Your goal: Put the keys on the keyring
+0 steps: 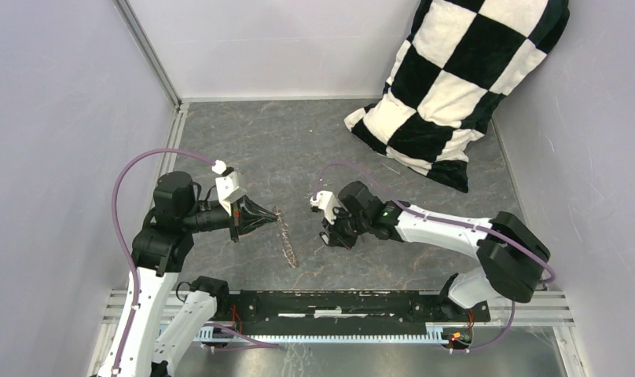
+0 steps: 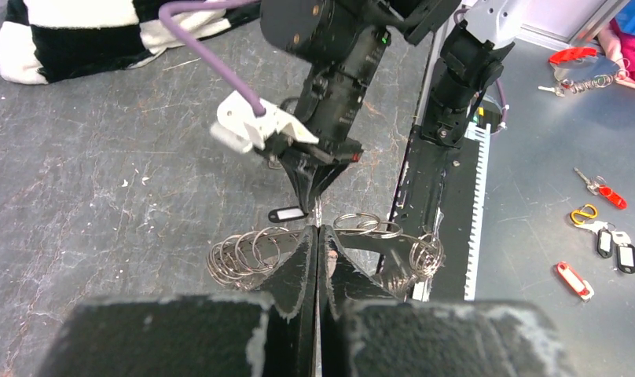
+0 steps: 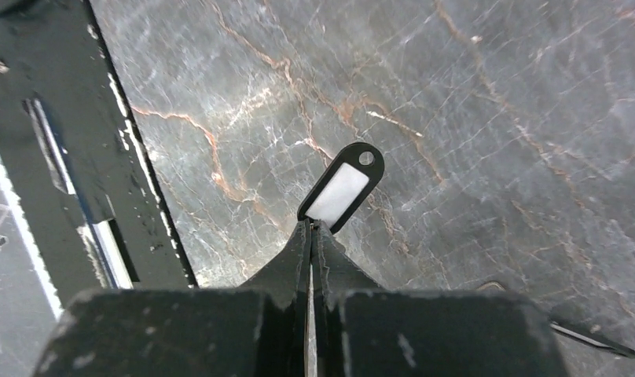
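The keyring (image 1: 285,239) is a large wire ring hung with many small silvery split rings (image 2: 215,263). It stands on edge between the two arms. My left gripper (image 1: 271,222) (image 2: 316,228) is shut on its wire from the left. One of the keys (image 3: 342,188) shows as a small black tag with a white label window and a hole at its far end. My right gripper (image 3: 311,224) (image 1: 330,239) is shut on its near end and points down at the table. In the left wrist view that key (image 2: 287,214) hangs just beyond the keyring. No other key shows on the keyring.
A black-and-white checkered pillow (image 1: 456,86) lies at the back right. A black rail (image 1: 338,302) (image 3: 55,157) runs along the near table edge. Beyond it in the left wrist view, coloured key tags (image 2: 605,236) and a red item (image 2: 574,55) lie on a lower surface.
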You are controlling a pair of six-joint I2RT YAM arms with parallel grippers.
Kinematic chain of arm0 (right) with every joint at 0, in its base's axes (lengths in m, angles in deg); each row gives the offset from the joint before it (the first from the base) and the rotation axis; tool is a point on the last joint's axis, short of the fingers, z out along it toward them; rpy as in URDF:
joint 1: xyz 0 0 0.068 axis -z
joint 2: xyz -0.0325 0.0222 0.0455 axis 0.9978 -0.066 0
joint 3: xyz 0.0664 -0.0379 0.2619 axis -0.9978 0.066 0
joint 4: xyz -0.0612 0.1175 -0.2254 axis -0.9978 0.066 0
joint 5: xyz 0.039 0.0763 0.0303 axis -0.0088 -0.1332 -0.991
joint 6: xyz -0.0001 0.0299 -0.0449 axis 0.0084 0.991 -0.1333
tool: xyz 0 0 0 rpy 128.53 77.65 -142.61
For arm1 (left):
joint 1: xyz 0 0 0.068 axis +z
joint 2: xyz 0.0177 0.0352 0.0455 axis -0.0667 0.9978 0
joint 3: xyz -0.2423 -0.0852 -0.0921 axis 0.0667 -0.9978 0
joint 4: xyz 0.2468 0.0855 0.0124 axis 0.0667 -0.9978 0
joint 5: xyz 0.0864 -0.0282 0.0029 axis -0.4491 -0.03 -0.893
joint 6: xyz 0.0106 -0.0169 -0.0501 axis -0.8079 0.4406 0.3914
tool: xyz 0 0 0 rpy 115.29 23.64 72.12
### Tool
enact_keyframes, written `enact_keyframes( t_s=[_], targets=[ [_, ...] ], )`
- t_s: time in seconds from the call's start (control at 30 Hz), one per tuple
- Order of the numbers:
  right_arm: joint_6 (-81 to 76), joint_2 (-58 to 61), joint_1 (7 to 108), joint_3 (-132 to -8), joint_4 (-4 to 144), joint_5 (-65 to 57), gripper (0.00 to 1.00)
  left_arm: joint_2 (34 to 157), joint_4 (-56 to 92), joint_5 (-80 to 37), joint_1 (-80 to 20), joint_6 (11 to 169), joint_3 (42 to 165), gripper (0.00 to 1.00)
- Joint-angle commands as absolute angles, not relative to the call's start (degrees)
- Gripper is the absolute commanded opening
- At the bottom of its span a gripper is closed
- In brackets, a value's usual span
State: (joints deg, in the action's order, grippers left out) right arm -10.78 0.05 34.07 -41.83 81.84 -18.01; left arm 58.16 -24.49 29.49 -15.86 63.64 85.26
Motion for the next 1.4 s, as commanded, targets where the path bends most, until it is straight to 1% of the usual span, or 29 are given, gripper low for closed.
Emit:
enact_keyframes(
  t_s=[0.0,0.03,0.13,0.37,0.4,0.57,0.63,0.73,0.8,0.87,0.9,0.97,1.0,1.03,1.37],
  targets=[
    [-13.15,-2.89,32.25,-41.92,77.65,-14.64,0.00,57.76,-21.81,31.19,-15.96,61.80,86.87,0.02],
    [-13.00,-3.64,32.02,-42.00,76.73,-14.57,0.01,57.75,-21.88,31.24,-15.89,61.92,87.02,0.02],
    [-13.21,-6.20,31.29,-42.37,76.01,-12.82,0.09,57.85,-21.85,31.32,-15.95,61.97,87.31,0.02],
    [-13.58,-6.04,30.85,-40.62,75.46,-10.63,0.35,57.95,-21.81,31.62,-15.95,61.90,87.34,0.02],
    [-13.99,-5.58,30.80,-40.60,75.93,-10.19,0.37,58.06,-21.88,31.80,-15.90,61.90,87.34,0.02],
    [-15.66,0.62,30.94,-38.90,75.75,-5.33,0.38,58.46,-21.90,32.17,-15.89,62.14,88.00,0.02],
    [-15.58,4.87,31.00,-36.29,72.97,-3.62,0.38,58.38,-21.82,31.98,-15.92,62.48,88.40,0.02],
    [-14.17,8.97,31.20,-31.33,66.58,-4.60,0.37,58.21,-21.82,31.94,-15.91,62.76,88.82,0.02],
    [-15.26,8.10,31.28,-30.54,65.90,-7.22,0.35,58.07,-21.81,32.04,-15.93,62.68,88.92,0.02],
    [-15.72,5.80,31.38,-30.83,66.16,-10.00,0.35,58.01,-21.81,31.95,-15.96,62.67,88.83,0.02],
    [-15.07,4.64,31.35,-30.94,65.68,-11.47,0.38,58.02,-21.95,31.82,-15.89,62.67,88.83,0.02],
    [-14.05,3.21,31.35,-30.62,64.07,-13.48,0.47,57.94,-22.26,31.86,-15.91,62.46,88.98,0.02],
    [-13.42,3.02,31.31,-30.24,62.91,-13.66,0.51,57.86,-22.33,31.86,-15.89,62.36,89.01,0.02],
    [-13.16,2.94,31.35,-29.88,62.00,-13.46,0.51,57.77,-22.44,31.75,-15.87,62.29,89.01,0.02],
    [-13.04,-0.95,31.42,-31.20,61.38,-10.96,0.50,58.00,-22.52,31.75,-15.87,62.13,89.18,0.02]
  ],
)
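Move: The right hand still pinches the black-tagged key. The spot where it goes down is nearly beneath that hand, about 6 cm lower and 3 cm to its left, level fore and aft. The other key tag lies some 10 cm ahead and 4 cm to the right of the hand, also 6 cm below. The keyring hangs in the left fingers, some 12 cm left of the right hand, 6 cm nearer the base and well above. From the left hand the set-down spot is roughly 3 cm ahead, 11 cm right and 27 cm below. Lower the right hand about 4 cm towards the table and open the fingers on the way down to let go of the key. Lift straight back up some 4.5 cm, then sink about 4 cm again over the key, with the fingers opened to half and the wrist swinging the fingertips some 10 degrees forward. Keep the left hand holding the keyring. ##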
